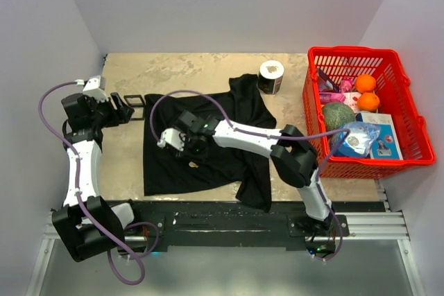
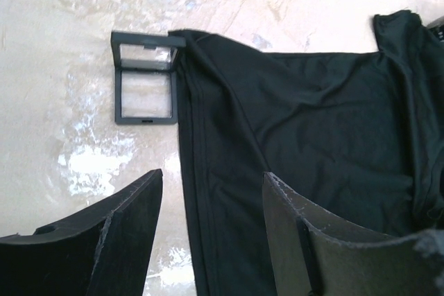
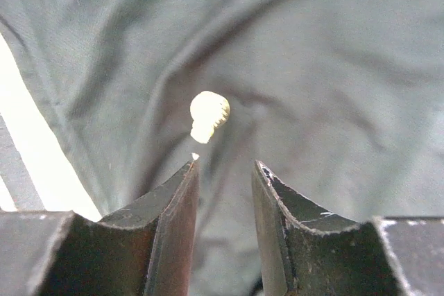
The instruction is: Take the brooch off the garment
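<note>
The garment (image 1: 229, 105), a black T-shirt, lies spread on the table's middle. The brooch (image 1: 195, 165) is a tiny pale-golden speck on the cloth. In the right wrist view the brooch (image 3: 208, 114) sits on the garment (image 3: 333, 67) just beyond my left fingertip. My right gripper (image 3: 223, 166) is open, nothing between its fingers. From above, the right gripper (image 1: 192, 149) hangs just over the brooch. My left gripper (image 2: 211, 181) is open above the garment's left edge (image 2: 312, 123), holding nothing; in the top view the left gripper (image 1: 119, 109) is at the shirt's left.
A black square open frame (image 2: 143, 77) lies at the shirt's corner, beside the left gripper. A roll (image 1: 271, 76) stands behind the shirt. A red basket (image 1: 347, 51) with oranges and other items fills the right side. White walls close in the table.
</note>
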`<state>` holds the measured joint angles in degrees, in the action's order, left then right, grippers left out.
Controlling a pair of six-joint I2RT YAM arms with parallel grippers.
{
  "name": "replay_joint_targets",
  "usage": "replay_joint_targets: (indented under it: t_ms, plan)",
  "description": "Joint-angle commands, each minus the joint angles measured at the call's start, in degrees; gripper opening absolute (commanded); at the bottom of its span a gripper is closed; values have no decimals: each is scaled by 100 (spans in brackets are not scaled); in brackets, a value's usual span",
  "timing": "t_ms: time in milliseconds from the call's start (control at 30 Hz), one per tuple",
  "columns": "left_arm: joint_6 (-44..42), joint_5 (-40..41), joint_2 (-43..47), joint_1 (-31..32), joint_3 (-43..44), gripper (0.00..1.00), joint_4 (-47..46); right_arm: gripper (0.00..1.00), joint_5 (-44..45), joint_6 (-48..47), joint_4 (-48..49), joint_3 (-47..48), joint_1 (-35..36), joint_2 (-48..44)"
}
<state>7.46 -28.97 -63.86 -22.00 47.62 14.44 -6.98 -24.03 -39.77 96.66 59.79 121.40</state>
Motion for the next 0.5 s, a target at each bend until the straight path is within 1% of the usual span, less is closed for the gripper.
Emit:
replay_joint_targets:
  t_ms: [0,67,100,167,200,233,267,300,333,367,400,433,467]
  plan:
    - [-438,-555,75,-50,564,64,-56,40,-706,460,4,81,-589,-924]
    - [-719,-845,49,-41,669,65,6,41,-848,557,13,11,-766,-1066]
    - [-946,-1352,40,-15,705,64,137,41,-909,557,13,-16,-924,-1188]
    - [-1745,-1812,5,99,836,63,427,41,-963,706,83,-138,-1100,-1338]
    - [-2131,-2084,5,360,881,63,872,41,-972,811,179,-191,-1336,-1426]
    - [-3005,-2104,57,554,916,63,1138,41,-963,952,206,-226,-1478,-1548]
    - [-3501,-2078,92,774,960,62,1410,41,-841,1214,224,-227,-1618,-1602]
    - [-4019,-2051,127,1237,951,62,2057,41,-770,1312,233,-227,-1889,-1646]
    - [-4816,-2025,215,1459,925,61,2333,41,-700,1374,233,-235,-2014,-1759]
    - [-5103,-1990,268,1688,829,60,2553,41,-569,1357,233,-236,-2119,-1821]
    - [-5367,-1894,312,2143,759,59,2869,40,-515,1331,250,-227,-2295,-1874]
    - [-5744,-1806,373,2486,697,59,2994,40,-471,1314,259,-157,-2392,-1927]
    - [-5808,-1675,382,2803,557,58,3021,40,-479,1339,259,-96,-2480,-1971]
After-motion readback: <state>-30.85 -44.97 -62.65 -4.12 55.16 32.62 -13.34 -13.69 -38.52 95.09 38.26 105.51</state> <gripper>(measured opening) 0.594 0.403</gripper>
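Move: The brooch lies on the black garment just under my right hand, about 2 cm back, 2 cm left and 3 cm below; from my left hand it is some 12 cm back, 19 cm right and 17 cm down. From my right hand, the white label on the garment is about 9 cm ahead and 22 cm right, and the round can roughly 25 cm ahead and 24 cm right. The small stand is about 8 cm ahead and 2 cm left of my left hand. With the brooch already released, I lift my right hand about 12 cm off it while swinging forward and to the right over the garment towards the can, fingers staying open and turning clockwise. My left hand rises about 4 cm, then sweeps some 13 cm right and a little back and down, over the garment's left side towards the brooch, turning about 50 degrees clockwise with its fingers still open. ##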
